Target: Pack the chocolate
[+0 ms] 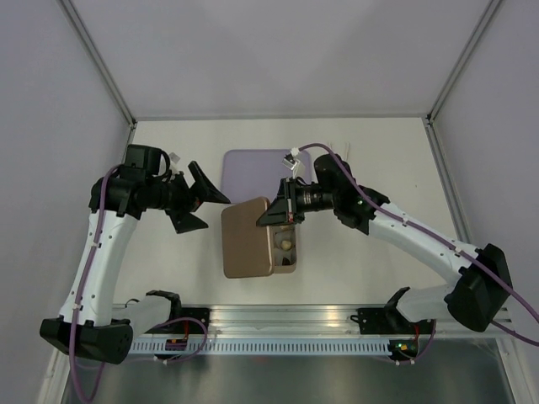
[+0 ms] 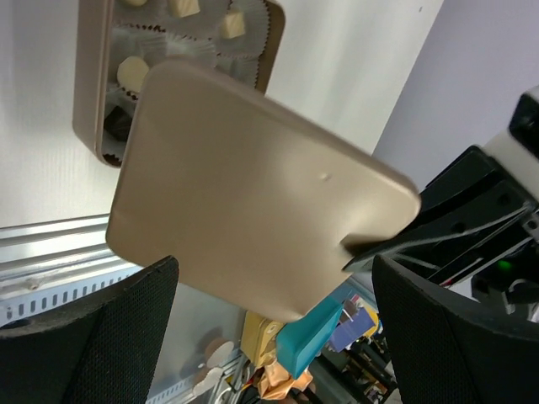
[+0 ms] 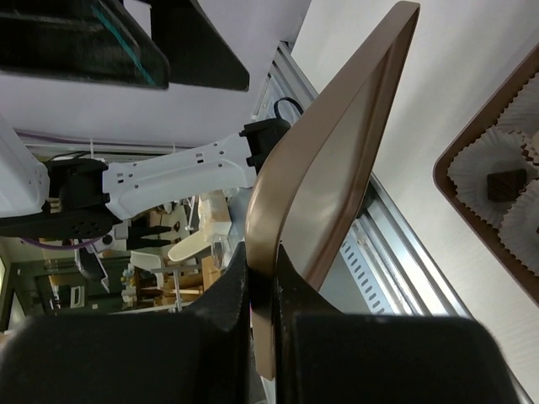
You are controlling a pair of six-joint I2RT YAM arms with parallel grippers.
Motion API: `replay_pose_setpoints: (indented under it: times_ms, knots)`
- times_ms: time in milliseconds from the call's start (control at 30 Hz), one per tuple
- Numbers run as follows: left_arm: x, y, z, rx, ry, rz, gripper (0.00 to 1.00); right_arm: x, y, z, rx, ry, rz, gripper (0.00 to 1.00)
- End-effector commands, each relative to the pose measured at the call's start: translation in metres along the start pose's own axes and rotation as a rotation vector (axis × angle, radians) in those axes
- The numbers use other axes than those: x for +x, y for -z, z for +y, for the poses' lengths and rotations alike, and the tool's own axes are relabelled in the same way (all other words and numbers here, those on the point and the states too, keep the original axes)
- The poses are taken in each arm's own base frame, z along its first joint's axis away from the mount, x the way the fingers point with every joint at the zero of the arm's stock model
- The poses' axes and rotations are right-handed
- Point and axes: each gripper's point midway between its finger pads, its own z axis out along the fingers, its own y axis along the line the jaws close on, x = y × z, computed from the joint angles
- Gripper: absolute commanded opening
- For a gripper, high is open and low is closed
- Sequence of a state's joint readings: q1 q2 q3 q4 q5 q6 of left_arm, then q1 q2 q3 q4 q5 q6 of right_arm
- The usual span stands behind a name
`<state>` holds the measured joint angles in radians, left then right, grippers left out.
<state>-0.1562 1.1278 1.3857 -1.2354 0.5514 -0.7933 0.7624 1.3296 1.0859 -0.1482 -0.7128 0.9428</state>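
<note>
A tan box lid (image 1: 246,238) hangs tilted over the left part of the brown chocolate box (image 1: 294,242). My right gripper (image 1: 271,215) is shut on the lid's right edge, and the pinch shows edge-on in the right wrist view, with the right gripper (image 3: 269,286) on the lid (image 3: 328,168). Chocolate sits in white paper cups in the box: a pale piece (image 2: 130,71), another pale piece (image 2: 232,23) and a dark square (image 3: 505,183). The lid (image 2: 253,194) hides most of the box. My left gripper (image 1: 206,204) stands open just left of the lid, holding nothing.
A lilac mat (image 1: 253,168) lies behind the box. A slotted aluminium rail (image 1: 278,320) runs along the near table edge. Small white bits (image 1: 337,150) lie at the back. Grey walls close in the table on both sides.
</note>
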Motion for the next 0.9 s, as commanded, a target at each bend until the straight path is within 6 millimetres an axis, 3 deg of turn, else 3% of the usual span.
replay_pose_setpoints:
  times_ms: [0,200,300,433,633,867]
  knots:
    - [0.015,0.000,0.016,-0.023,-0.001,0.035,1.00,-0.020,0.006,-0.002,-0.050,0.037,-0.042,0.01]
    - [0.016,-0.016,0.032,-0.030,0.003,0.041,1.00,-0.039,0.023,-0.043,-0.047,-0.009,-0.041,0.00]
    - [0.015,-0.024,0.038,-0.033,0.011,0.039,1.00,-0.044,0.033,-0.054,-0.073,0.007,-0.026,0.01]
    - [0.013,-0.029,0.043,-0.041,0.014,0.032,1.00,-0.036,0.036,-0.079,-0.040,-0.039,-0.005,0.00]
    - [0.013,-0.040,0.051,-0.055,0.016,0.049,1.00,-0.027,0.040,-0.100,-0.067,-0.100,0.011,0.01]
    - [0.009,-0.047,0.054,-0.057,0.013,0.054,1.00,-0.031,0.042,-0.123,-0.038,-0.129,-0.003,0.06]
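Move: The chocolate box stands about 6 cm ahead of the right hand, in line with it sideways and some 24 cm below; those fingers already hold the lid by its right edge. The purple tray lies about 25 cm ahead of this hand and the tongs about 30 cm ahead and 19 cm to the right, both roughly 27 cm below. For the empty left hand, the box is about 4 cm ahead, 10 cm to the right and 26 cm below. Forward, right and down together, then mostly down and on to the right, the right hand carries the tilted lid over the chocolate box, sinking about 9 cm in all and keeping its pinch on the right edge while its wrist tilts some 10 degrees. The left hand, still wide open and empty, sinks about 7 cm at the box's left side. ##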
